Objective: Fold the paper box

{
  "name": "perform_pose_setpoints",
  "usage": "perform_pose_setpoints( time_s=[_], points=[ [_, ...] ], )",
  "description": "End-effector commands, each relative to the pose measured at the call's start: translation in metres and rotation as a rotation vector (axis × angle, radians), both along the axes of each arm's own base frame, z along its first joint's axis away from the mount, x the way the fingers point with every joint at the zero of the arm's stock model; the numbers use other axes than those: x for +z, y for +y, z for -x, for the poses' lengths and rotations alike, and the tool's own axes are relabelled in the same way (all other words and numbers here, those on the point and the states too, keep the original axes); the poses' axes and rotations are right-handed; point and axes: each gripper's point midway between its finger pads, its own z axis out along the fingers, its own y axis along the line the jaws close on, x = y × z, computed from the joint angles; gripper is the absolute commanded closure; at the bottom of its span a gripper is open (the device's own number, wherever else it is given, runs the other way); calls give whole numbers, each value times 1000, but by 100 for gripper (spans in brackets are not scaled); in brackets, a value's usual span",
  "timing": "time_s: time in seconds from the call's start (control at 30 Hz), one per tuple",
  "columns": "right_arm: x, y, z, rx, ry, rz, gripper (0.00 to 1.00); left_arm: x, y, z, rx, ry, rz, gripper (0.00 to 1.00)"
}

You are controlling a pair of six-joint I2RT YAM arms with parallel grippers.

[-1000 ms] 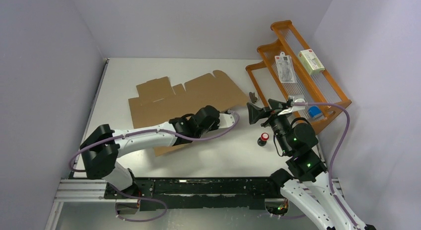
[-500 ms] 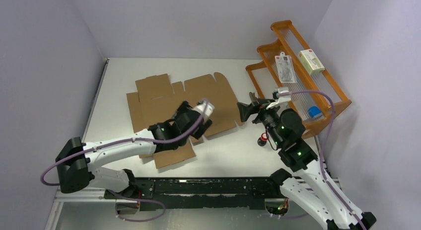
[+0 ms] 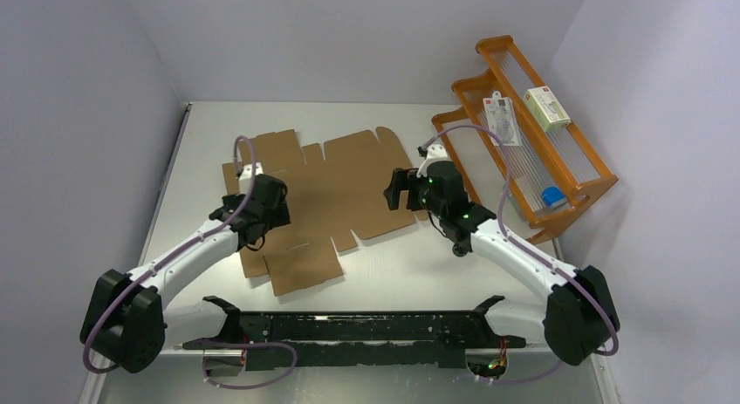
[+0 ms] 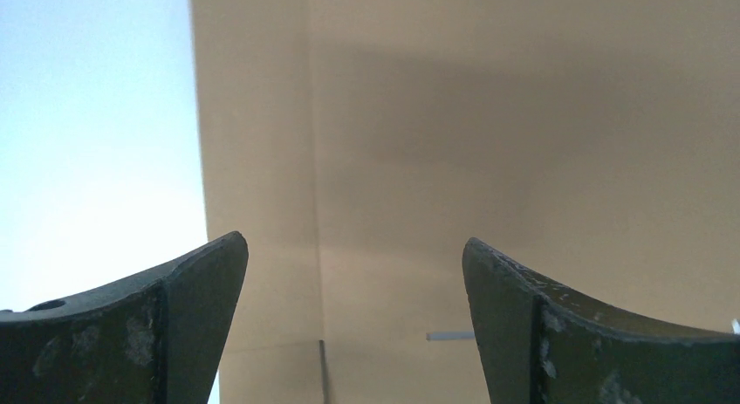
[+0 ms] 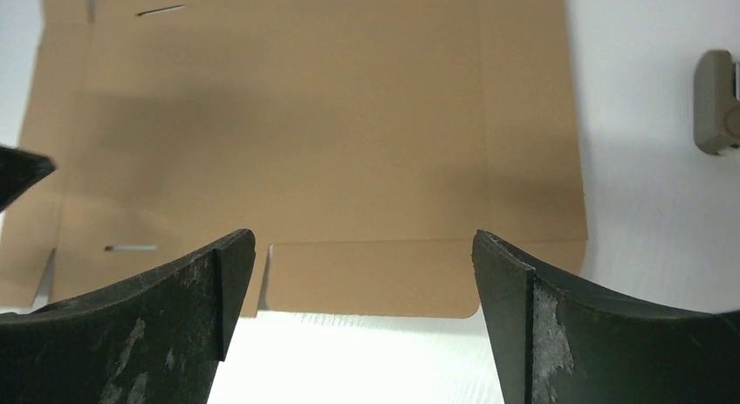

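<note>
The paper box point(image 3: 340, 173) is a brown die-cut cardboard sheet lying flat and unfolded in the middle of the table. My left gripper point(image 3: 262, 214) hovers over its left part, pointing down. In the left wrist view its jaws point(image 4: 353, 247) stand wide open with only bare cardboard point(image 4: 480, 116) and a slit between them. My right gripper point(image 3: 395, 190) is at the sheet's right edge. In the right wrist view it point(image 5: 362, 243) is open and empty over white table, with a rounded flap of the paper box point(image 5: 305, 116) just beyond the fingertips.
An orange wire rack point(image 3: 572, 214) stands at the right, holding a white-and-green carton point(image 3: 547, 107), a packet point(image 3: 503, 118) and a blue item point(image 3: 551, 196). A small black-and-red object point(image 3: 460, 246) sits beside the right arm. Walls enclose the table on three sides.
My left gripper opened, let go of the sheet and swung from its right side to its left part. The right arm moved left and down to the sheet's right edge. The sheet now lies flatter.
</note>
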Motion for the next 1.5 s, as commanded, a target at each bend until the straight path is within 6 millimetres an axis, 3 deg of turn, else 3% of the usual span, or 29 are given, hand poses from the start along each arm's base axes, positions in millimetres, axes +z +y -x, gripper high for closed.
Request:
perform_pose_setpoints(
  time_s=[0.0,0.17,0.47,0.7,0.87,1.03,1.27,1.37,1.47],
  points=[
    [0,-11,-26,-118,19,-23,0,-12,16,-5,150,-9,158,2],
    [-37,-30,-45,-201,118,25,0,-33,36,-6,277,4,261,2],
    [-107,-34,-42,-211,333,154,0,-54,50,-23,378,42,340,2],
    [-144,-37,-14,-184,472,225,0,-68,59,-38,402,76,281,2],
    [-159,-35,27,-127,533,271,0,-71,57,-64,364,103,240,2],
    [-160,-20,73,-40,585,255,0,-71,51,-104,299,109,209,2],
    [-146,15,127,153,610,278,0,-75,26,-180,168,127,225,2],
    [-130,29,136,228,587,266,0,-76,4,-211,86,131,246,6],
    [-108,36,125,260,530,280,0,-59,-11,-233,36,118,256,7]
  ],
)
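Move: The flat paper box lies under both my open hands. Its left side strip is about 5 cm to the left of my left hand, level with it and 8 cm below; the near flap is some 13 cm back and 10 cm right, the far flap 13 cm ahead and 2 cm right. From my right hand, the box's right strip is about 3 cm ahead, 3 cm right and 16 cm below, with a grey clip 5 cm ahead and 13 cm right. I lower both open hands onto opposite ends of the box: my left goes down 7 cm and about 6 cm left, my right drops some 14 cm, edging right while its fingers tip down about 30 degrees. Fingertips on the cardboard, I then sweep the left end forward about 20 cm while my right hand drags its end back some 15 cm and a little left. ##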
